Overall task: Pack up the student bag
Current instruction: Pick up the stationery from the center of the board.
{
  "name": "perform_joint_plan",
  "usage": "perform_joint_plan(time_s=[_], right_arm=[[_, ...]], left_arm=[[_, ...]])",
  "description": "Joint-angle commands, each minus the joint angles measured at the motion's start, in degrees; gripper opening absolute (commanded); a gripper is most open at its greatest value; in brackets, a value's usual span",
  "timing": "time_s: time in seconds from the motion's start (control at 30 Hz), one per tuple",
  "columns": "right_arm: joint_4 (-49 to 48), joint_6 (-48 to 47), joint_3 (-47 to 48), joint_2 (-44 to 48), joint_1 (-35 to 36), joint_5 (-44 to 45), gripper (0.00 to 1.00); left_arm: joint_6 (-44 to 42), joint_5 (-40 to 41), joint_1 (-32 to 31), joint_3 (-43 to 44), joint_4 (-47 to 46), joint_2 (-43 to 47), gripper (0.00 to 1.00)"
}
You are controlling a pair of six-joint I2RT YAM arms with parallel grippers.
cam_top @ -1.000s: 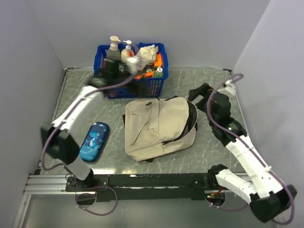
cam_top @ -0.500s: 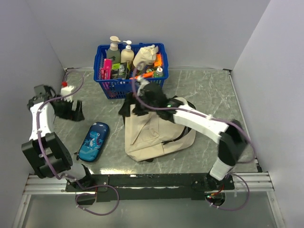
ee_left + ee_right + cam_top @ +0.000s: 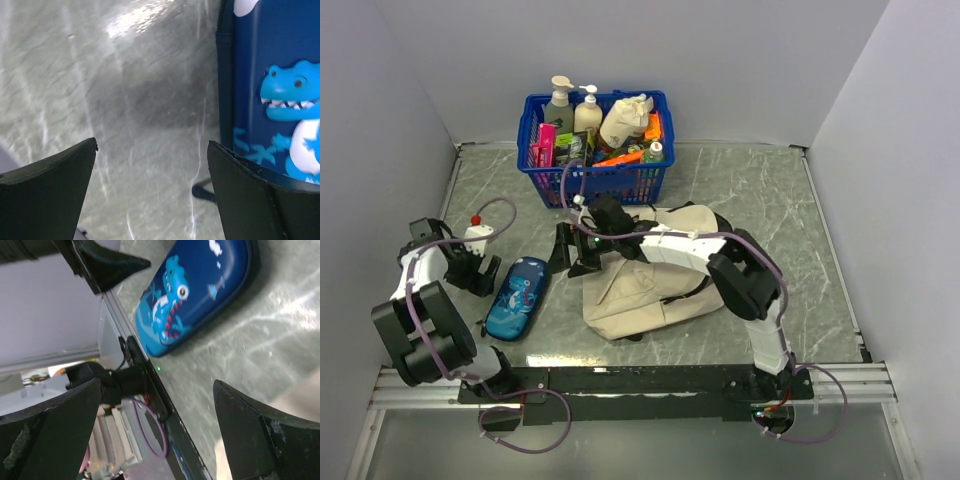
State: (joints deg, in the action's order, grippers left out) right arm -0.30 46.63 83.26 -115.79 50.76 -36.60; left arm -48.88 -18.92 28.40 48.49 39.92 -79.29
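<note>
The student bag (image 3: 655,270), a soft beige backpack with a black zipper, lies flat in the middle of the table. My right gripper (image 3: 572,255) reaches across it and hangs open just past its left edge, low over the table; in the right wrist view the right gripper (image 3: 157,390) holds nothing. My left gripper (image 3: 483,276) is open near the left wall, right beside the blue pencil case (image 3: 517,297). Bare table shows between the fingers of the left gripper (image 3: 152,150), with the pencil case (image 3: 270,95) just to the right.
A blue plastic basket (image 3: 595,180) full of bottles and small items stands at the back, behind the bag. The pencil case (image 3: 195,295) lies between both grippers. The near rail (image 3: 150,385) of the table edge is close below.
The left gripper left the basket, swung to the left wall and came down beside the pencil case. The right arm swept from the right side across the bag to its left edge.
</note>
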Motion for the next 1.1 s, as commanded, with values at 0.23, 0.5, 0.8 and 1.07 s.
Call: perform_joint_plan(time_s=[0.23,0.5,0.8,1.07], right_arm=[[6.3,4.4,12.1,-11.3,3.5,3.9,1.00],[9.0,6.5,12.4,-14.5,3.6,5.5,1.00],[6.2,9.6,12.0,-17.0,3.9,6.3,1.00],[-3.3,13.8,9.1,-16.7,4.0,4.2,1.00]], left_arm=[[-7.7,-1.8,-2.7,-9.6,-5.7,3.3,0.96],[-8.1,-5.5,-3.8,-10.9,-4.5,3.0,0.96],[-9.5,-9.3,-5.4,-15.9,-5.6,6.5,0.96],[-3.0,-11.3,-9.8,-14.7,-10.2,6.4,0.96]])
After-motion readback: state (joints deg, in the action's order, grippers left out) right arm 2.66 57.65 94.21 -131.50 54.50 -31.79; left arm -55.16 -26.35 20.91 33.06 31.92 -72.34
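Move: The stationery case lies flat just off the left hand, its middle about 8 cm to the right, 4 cm back and 3 cm lower. From the right hand its middle is some 12 cm left, 9 cm back and 9 cm down. The backpack's middle sits about 20 cm right of the right hand, 3 cm back and 8 cm below; the blue basket is roughly 24 cm ahead, 7 cm right and slightly lower. Left hand sinks and pushes the stationery case right; right hand drops about 8 cm astride its far end. ##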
